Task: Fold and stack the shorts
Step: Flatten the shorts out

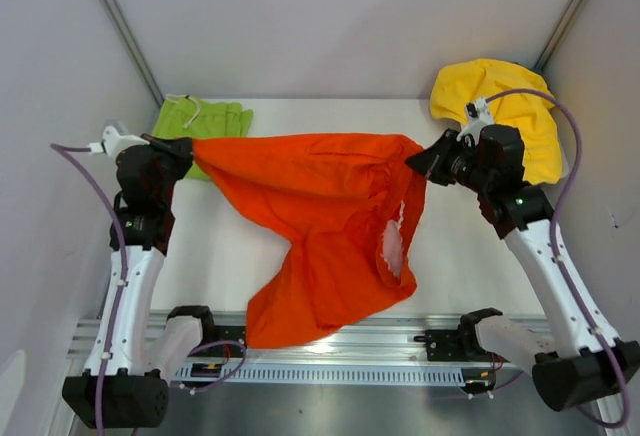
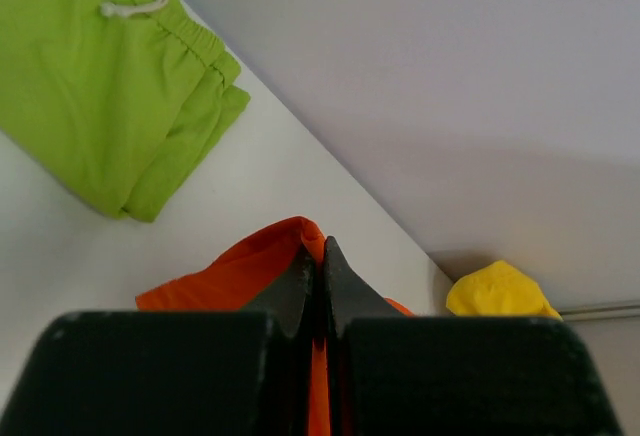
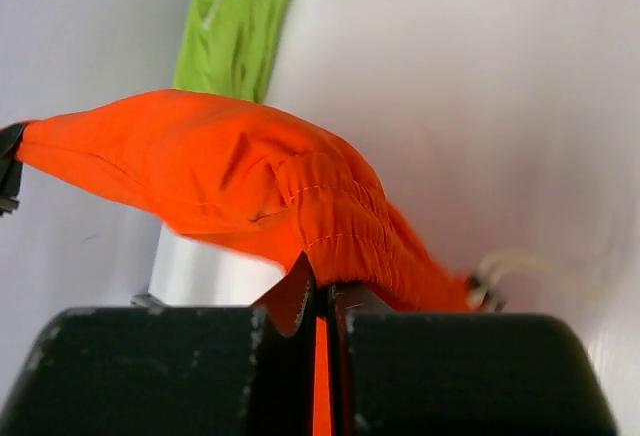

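The orange-red shorts [image 1: 320, 226] hang stretched between both arms above the table, one leg drooping to the front edge. My left gripper [image 1: 188, 148] is shut on their left corner; in the left wrist view the orange cloth [image 2: 255, 261] sits pinched between the jaws of that gripper [image 2: 320, 256]. My right gripper [image 1: 418, 163] is shut on the elastic waistband [image 3: 340, 226], with the right gripper [image 3: 322, 291] closed under it. A white drawstring [image 3: 500, 266] dangles to the right. The lime-green shorts [image 1: 205, 121] lie folded at the back left, also in view from the left wrist as green cloth [image 2: 110, 86].
A yellow garment [image 1: 505, 106] lies bunched at the back right corner, its yellow cloth [image 2: 500, 291] also in the left wrist view. Grey walls enclose the table on three sides. A metal rail [image 1: 340, 341] runs along the front edge.
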Motion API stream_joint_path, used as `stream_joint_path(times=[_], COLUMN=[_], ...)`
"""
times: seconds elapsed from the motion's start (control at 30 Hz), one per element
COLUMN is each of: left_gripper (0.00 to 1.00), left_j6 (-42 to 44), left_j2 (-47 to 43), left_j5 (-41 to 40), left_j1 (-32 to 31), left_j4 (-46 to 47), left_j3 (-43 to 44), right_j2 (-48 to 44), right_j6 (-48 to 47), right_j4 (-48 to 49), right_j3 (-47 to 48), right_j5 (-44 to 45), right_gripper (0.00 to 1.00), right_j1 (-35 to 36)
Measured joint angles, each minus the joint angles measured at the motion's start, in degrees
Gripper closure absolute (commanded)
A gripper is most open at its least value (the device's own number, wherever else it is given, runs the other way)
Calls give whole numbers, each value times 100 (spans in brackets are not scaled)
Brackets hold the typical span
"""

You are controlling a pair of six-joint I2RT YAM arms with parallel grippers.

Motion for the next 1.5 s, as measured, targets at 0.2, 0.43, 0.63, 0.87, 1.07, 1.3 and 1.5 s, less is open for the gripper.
stream_joint_path(times=[0.2,0.43,0.63,0.87,1.07,1.3,1.5], left_gripper=[100,100,100,100,100,100,100], left_j6=[-175,-256,-31,348,549,699,737], left_j2=[494,933,210,-1211,-2162,-2288,-2203], left_j5=[-448,-656,-769,-852,-907,-979,-975], left_j1=[-782,-861,-872,-894,-898,-898,-898], left_j4=[1045,1495,1246,1255,1462,1355,1456], left_j3=[-748,-796,-337,608,909,1054,1067], right_j2=[678,973,455,-640,-1294,-1147,-881], right_j6=[433,402,136,-807,-1154,-1067,-999], right_j4=[693,1158,872,396,538,612,295], right_j3=[-920,-704,-70,1478,2096,2138,2321], right_j5=[-1521,-2210,-2380,-1788,-1755,-2094,-1956], right_gripper=[100,100,100,100,100,100,100], right_j1=[-1161,-1360,-1075,363,763,778,778])
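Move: The red shorts are already strung between both hands, their middle about 31 cm right of the left hand, 12 cm back and 10 cm below; from the right hand it is roughly 19 cm left, 10 cm back and 10 cm below. The folded green shorts lie some 33 cm ahead of the left hand, 10 cm left and 32 cm below. The yellow pile is about 35 cm ahead of the right hand, 32 cm right and 26 cm below. The red shorts, still pinched at one end in the left fingers and by the gathered waistband in the right, are flicked by both arms together: a short dip forward and down, then a fast reversal back and up, some 30 cm up and 20 cm towards the bases, away from the green shorts and yellow pile. Both wrists tip up about 45 degrees; the right also swings counter-clockwise. ##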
